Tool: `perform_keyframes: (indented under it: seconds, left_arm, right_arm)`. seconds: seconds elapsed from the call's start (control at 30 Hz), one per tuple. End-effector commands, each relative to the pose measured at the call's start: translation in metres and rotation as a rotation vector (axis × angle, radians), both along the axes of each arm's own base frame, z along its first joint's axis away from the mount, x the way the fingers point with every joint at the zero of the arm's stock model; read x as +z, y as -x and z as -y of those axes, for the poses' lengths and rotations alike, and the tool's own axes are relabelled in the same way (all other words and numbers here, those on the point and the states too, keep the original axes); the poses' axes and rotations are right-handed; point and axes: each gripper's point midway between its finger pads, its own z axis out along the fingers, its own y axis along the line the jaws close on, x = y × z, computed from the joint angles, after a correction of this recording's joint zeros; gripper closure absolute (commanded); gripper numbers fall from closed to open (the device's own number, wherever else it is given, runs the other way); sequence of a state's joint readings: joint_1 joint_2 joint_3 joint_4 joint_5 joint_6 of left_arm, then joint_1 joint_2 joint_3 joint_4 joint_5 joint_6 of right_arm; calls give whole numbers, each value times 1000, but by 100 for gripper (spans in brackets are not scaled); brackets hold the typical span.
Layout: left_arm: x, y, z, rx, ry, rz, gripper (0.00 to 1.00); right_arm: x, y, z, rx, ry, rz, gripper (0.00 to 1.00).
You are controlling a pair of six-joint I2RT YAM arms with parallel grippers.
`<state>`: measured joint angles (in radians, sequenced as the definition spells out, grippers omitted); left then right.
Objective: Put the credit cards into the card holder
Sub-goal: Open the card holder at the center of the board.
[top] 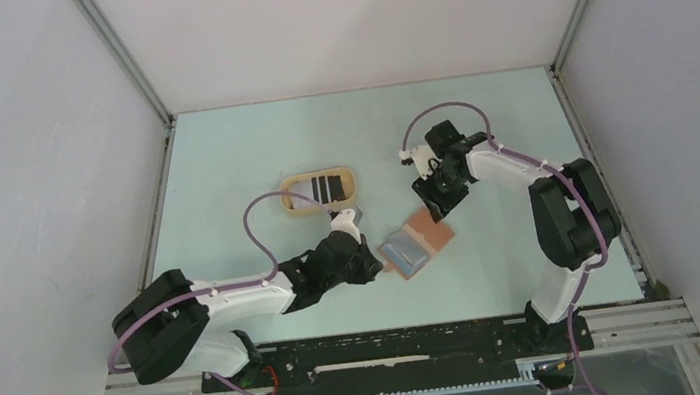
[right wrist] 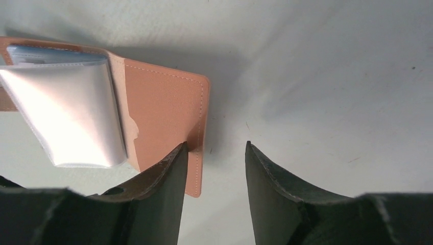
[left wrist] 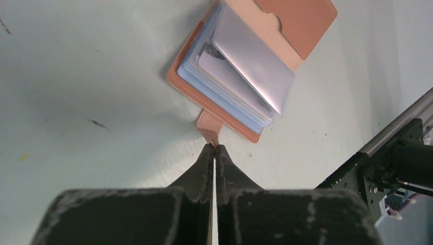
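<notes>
The card holder (top: pixel 419 242) lies open on the table, brown leather with light blue pockets (left wrist: pixel 224 89). A shiny clear sleeve (left wrist: pixel 255 61) stands up from it, with a pale card (left wrist: pixel 217 65) tucked beneath. My left gripper (left wrist: pixel 214 146) is shut on the holder's little snap tab (left wrist: pixel 208 124) at its near edge. My right gripper (right wrist: pixel 216 145) is open at the far side, its left fingertip (right wrist: pixel 178 153) resting on the edge of the brown flap (right wrist: pixel 163 107), the other fingertip over bare table. Dark credit cards (top: pixel 325 187) lie in the tray.
An oval beige tray (top: pixel 289 205) sits behind and to the left of the card holder. Metal frame rails (left wrist: pixel 398 127) run along the table's near edge, and grey walls close in the sides.
</notes>
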<state>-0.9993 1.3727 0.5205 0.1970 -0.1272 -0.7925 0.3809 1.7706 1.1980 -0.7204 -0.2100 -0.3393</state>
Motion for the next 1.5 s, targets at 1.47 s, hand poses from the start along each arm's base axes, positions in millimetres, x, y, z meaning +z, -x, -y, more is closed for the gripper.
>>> perform_keyframes:
  seconds: [1.47]
  left_arm:
    - [74,3,19,-120,208,175,100]
  right_arm:
    - [15,65,-92,340,-170,5,23]
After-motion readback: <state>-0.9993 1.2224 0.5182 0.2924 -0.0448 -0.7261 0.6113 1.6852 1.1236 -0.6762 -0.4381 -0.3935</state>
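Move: The stack of clear sleeves in the opened card holder lies about 8 cm back and 10 cm to the left of the right hand, roughly level with its fingertips. The bare cover's middle is only some 3 cm back and 2 cm left of that hand. The strap, already pinched by the left fingers, is about 11 cm back and 16 cm left of it. From the left hand, the sleeves are some 4 cm ahead and 8 cm to the right, nearly level. Coming free of the cover, the right hand arcs about 12 cm up and over towards the sleeves, swinging left and back, then sinks around the lifted top sleeve, ending some 12 cm away sideways. It turns about 20 degrees counter-clockwise and spreads its fingers wider. The left fingers stay shut on the strap and raise it about 7 cm. ##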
